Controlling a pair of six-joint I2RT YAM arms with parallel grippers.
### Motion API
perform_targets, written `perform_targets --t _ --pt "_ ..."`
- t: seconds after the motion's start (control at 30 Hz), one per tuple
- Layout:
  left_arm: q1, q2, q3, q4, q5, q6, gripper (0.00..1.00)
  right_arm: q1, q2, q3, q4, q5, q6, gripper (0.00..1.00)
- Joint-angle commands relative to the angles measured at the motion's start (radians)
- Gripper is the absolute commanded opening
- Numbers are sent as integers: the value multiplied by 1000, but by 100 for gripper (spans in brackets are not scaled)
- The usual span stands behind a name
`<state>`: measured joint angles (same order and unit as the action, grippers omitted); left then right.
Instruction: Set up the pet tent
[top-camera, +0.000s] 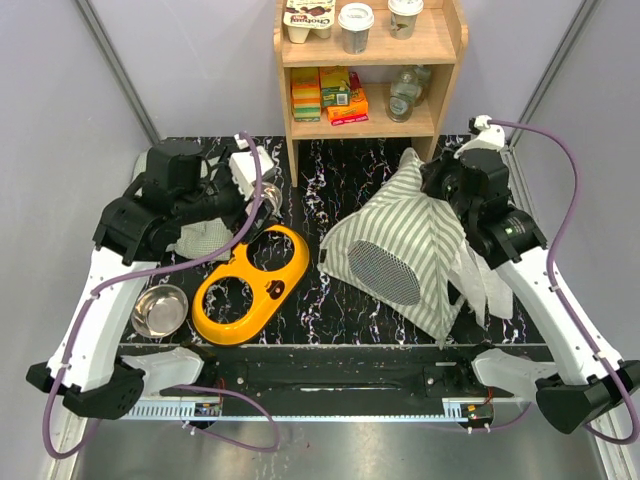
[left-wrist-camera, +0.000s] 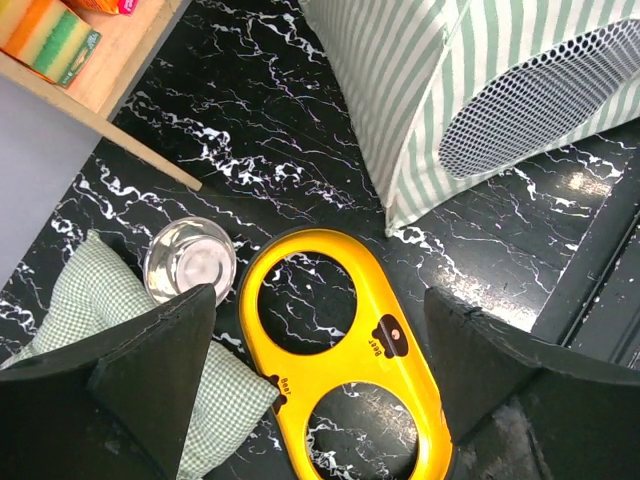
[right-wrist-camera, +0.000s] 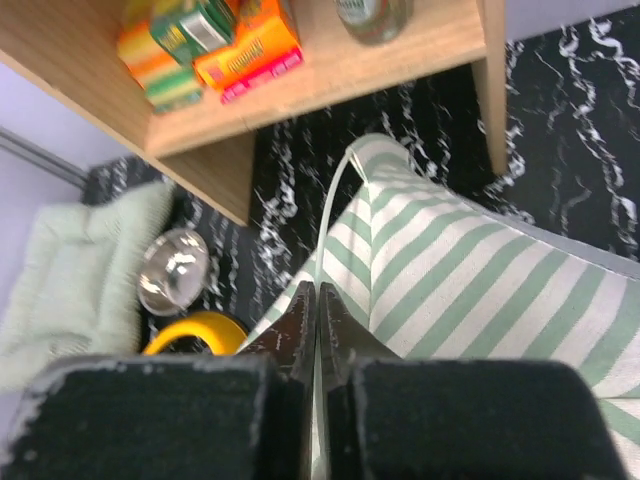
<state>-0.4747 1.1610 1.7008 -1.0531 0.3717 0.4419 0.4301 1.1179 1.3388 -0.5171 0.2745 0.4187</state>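
The pet tent (top-camera: 400, 235) is a green-and-white striped shelter with an oval mesh panel (top-camera: 385, 272). It stands half raised on the right of the black marble table (top-camera: 310, 175). My right gripper (top-camera: 434, 186) is at its peak, shut on a thin edge of its fabric that runs between the fingers (right-wrist-camera: 300, 320). Striped fabric (right-wrist-camera: 470, 280) fills the right wrist view below. My left gripper (left-wrist-camera: 320, 350) hangs open over the yellow bowl holder (left-wrist-camera: 345, 370), holding nothing. The tent (left-wrist-camera: 400, 90) lies beyond its reach to the right.
A yellow bowl holder (top-camera: 250, 283) lies left of centre. One steel bowl (top-camera: 160, 310) sits near the front left, another (left-wrist-camera: 190, 260) beside a green checked cushion (left-wrist-camera: 85, 300). A wooden shelf (top-camera: 365, 62) with boxes and cups stands at the back.
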Motion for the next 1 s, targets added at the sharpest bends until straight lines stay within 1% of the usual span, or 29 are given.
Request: perform_targets --t 0.0,0.03,0.07,0.13,0.17,0.27,0.37,0.47,0.5,0.57,0.6,0.67,0.7,0.73,0.83,0.9,0.97 --pt "4 20 -10 85 47 -45 89 6 39 -63 169 55 121 22" --pt "4 25 -19 93 50 -51 89 6 68 -41 163 49 89 45" --pt "4 25 -26 94 55 -51 89 6 92 -2 131 40 33 55" --pt "4 28 -35 97 52 -54 89 6 141 100 27 28 -94 70" --pt "4 28 -39 97 43 -52 89 6 160 149 -31 14 -174 80" --pt "4 28 -53 102 16 -49 89 6 180 276 -226 -15 -386 90" --pt "7 37 -63 105 10 -51 89 6 128 351 -317 -72 -542 91" --pt "10 51 -63 111 9 -54 89 6 65 375 -346 -145 -662 92" --pt "10 52 -61 111 6 -52 89 6 53 378 -363 -191 -716 92" --pt "11 58 -55 111 0 -49 89 6 52 401 -423 -347 -831 88" --pt "13 62 -50 113 -1 -49 89 9 69 433 -479 -465 -891 87" --pt "16 60 -44 111 -2 -48 89 44 129 531 -605 -665 -975 87" --pt "18 59 -46 111 -2 -48 89 74 178 583 -656 -725 -1006 87" --pt "22 51 -47 111 -2 -45 89 111 227 653 -729 -735 -1038 88" --pt "42 34 -67 111 -4 -40 89 235 408 824 -942 -611 -1136 90" --pt "59 16 -84 111 -5 -35 89 280 480 858 -988 -514 -1166 90" --pt "76 2 -99 114 -7 -35 89 289 548 914 -1021 -483 -1178 90"
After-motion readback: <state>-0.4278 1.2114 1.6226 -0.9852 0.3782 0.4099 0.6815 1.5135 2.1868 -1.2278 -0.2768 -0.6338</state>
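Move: The closed right fingers hold a thin pole of the pet tent; the tent's middle is some 7 cm back, about 10 cm to their left and roughly 22 cm below. The shelf stands about 22 cm ahead and 20 cm left of that hand, and the yellow bowl stand about 50 cm left and 12 cm back, some 32 cm lower. From the left hand, the tent's middle is about 38 cm to the right, 6 cm ahead and 24 cm below. Push the right gripper about 4 cm forward while opening it wide to let go of the tent pole, then reverse and sweep it back, left and up over the tent, some 12 cm back from its farthest reach, turning it strongly counter-clockwise and rolling its left side down; finish leftward, sinking slightly. Ease the open left gripper about 3 cm forward and down, touching nothing. ##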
